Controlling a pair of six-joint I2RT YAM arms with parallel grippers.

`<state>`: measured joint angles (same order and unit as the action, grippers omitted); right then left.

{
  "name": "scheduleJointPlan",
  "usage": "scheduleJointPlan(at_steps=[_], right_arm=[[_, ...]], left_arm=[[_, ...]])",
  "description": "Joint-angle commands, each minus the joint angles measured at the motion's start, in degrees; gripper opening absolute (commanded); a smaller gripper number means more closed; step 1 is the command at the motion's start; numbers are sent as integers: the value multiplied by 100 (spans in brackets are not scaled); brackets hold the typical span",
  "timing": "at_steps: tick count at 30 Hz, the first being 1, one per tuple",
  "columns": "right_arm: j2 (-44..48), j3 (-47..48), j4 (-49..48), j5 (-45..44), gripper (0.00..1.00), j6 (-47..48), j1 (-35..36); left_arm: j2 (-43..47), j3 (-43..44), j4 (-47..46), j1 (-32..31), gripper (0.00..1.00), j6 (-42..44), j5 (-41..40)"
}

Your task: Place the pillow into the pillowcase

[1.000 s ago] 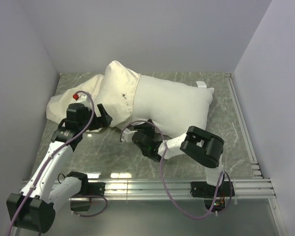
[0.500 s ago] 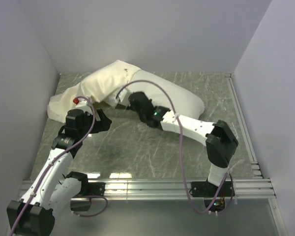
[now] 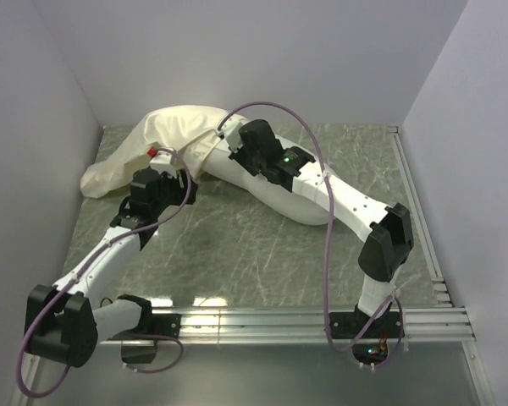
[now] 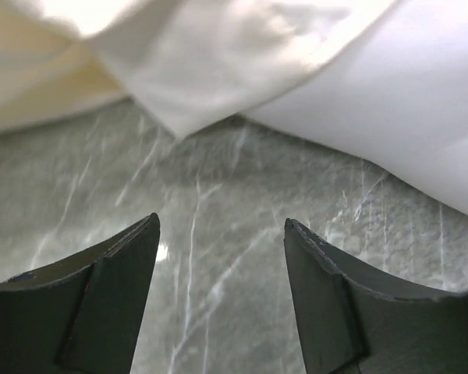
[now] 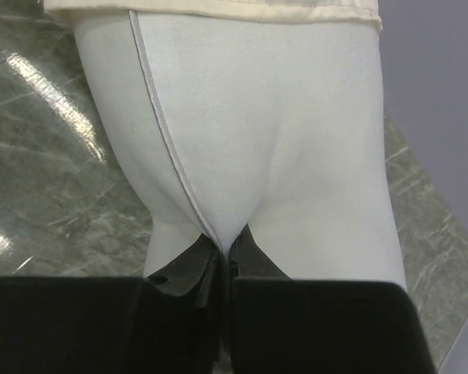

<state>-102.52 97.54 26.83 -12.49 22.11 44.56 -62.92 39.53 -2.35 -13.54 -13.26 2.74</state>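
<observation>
The cream pillowcase [image 3: 157, 139] lies bunched at the far left of the table, its open hem draped over one end of the white pillow [image 3: 298, 203]. The pillow slants from under that hem toward the middle, partly hidden by my right arm. My right gripper [image 3: 227, 150] is shut on a pinch of pillow fabric [image 5: 257, 117] beside its seam, just below the pillowcase hem [image 5: 218, 8]. My left gripper [image 3: 186, 179] hovers well above the table in front of the cloth, open, with only marble between its fingers [image 4: 125, 261]. A pillowcase fold [image 4: 179, 70] and the pillow [image 4: 421, 101] lie just beyond it.
Grey walls close in the left, far and right sides. A metal rail [image 3: 262, 321] runs along the near edge and another [image 3: 416, 203] along the right. Bare marble table [image 3: 237, 249] spreads between the arms' bases and the cloth.
My right arm rose and moved toward the far side, shut on the pillow and carried it toward the pillowcase. The left gripper moved forward and its jaws narrowed a little.
</observation>
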Motion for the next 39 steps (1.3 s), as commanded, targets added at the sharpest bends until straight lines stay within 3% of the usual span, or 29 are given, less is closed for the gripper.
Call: scheduleJointPlan(at_steps=[1, 5, 10, 11, 12, 14, 18, 21, 25, 32, 36, 39], right_arm=[[-22, 739, 59, 439, 0, -347, -105], [-163, 1056, 261, 624, 0, -488, -158], [-172, 1154, 323, 730, 0, -550, -149], [-154, 1127, 306, 731, 0, -550, -158], [-111, 1110, 305, 748, 0, -550, -158], [-49, 1022, 297, 792, 0, -567, -166], [-23, 1004, 253, 827, 0, -637, -175], [-14, 1013, 253, 1002, 0, -777, -202], [-5, 1048, 270, 1353, 0, -1006, -210], [232, 1048, 174, 2110, 0, -1560, -246], [346, 1197, 182, 2514, 0, -1972, -316], [495, 1180, 113, 2751, 0, -2122, -360]], left_arm=[[-150, 467, -995, -254, 71, 630, -45], [-633, 1038, -864, -465, 70, 1472, -239], [-1556, 1987, -415, -685, 66, 1633, -660], [-1635, 2049, -485, -685, 60, 1598, -713], [-1775, 2146, -538, -685, 45, 1607, -783], [-1951, 2400, -452, -641, 27, 1459, -820], [-1883, 2630, -108, -606, 1, 1039, -234], [-1541, 2586, -55, -606, 0, 581, 374], [-1180, 2595, 50, -702, 1, -167, 1823], [-872, 2428, -107, -1010, 1, -1810, 3133], [-705, 2025, -756, -1265, 0, -2951, 3478], [-512, 1524, -855, -1449, 0, -3288, 3532]])
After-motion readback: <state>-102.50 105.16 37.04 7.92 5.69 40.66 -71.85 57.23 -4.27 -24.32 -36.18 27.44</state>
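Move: The near side of the pillowcase's hem lies about 9 cm ahead of the open left hand, 5 cm to its right and roughly 4 cm higher. The exposed pillow's middle is some 23 cm to that hand's right, 4 cm ahead and around 6 cm lower. From the right hand, already pinching the pillow, that hem is about 9 cm left, level fore and aft, and a few centimetres lower. Left hand reaches about 9 cm forward, pinches the pillowcase hem, hauls it back and right; right keeps the pillow. ##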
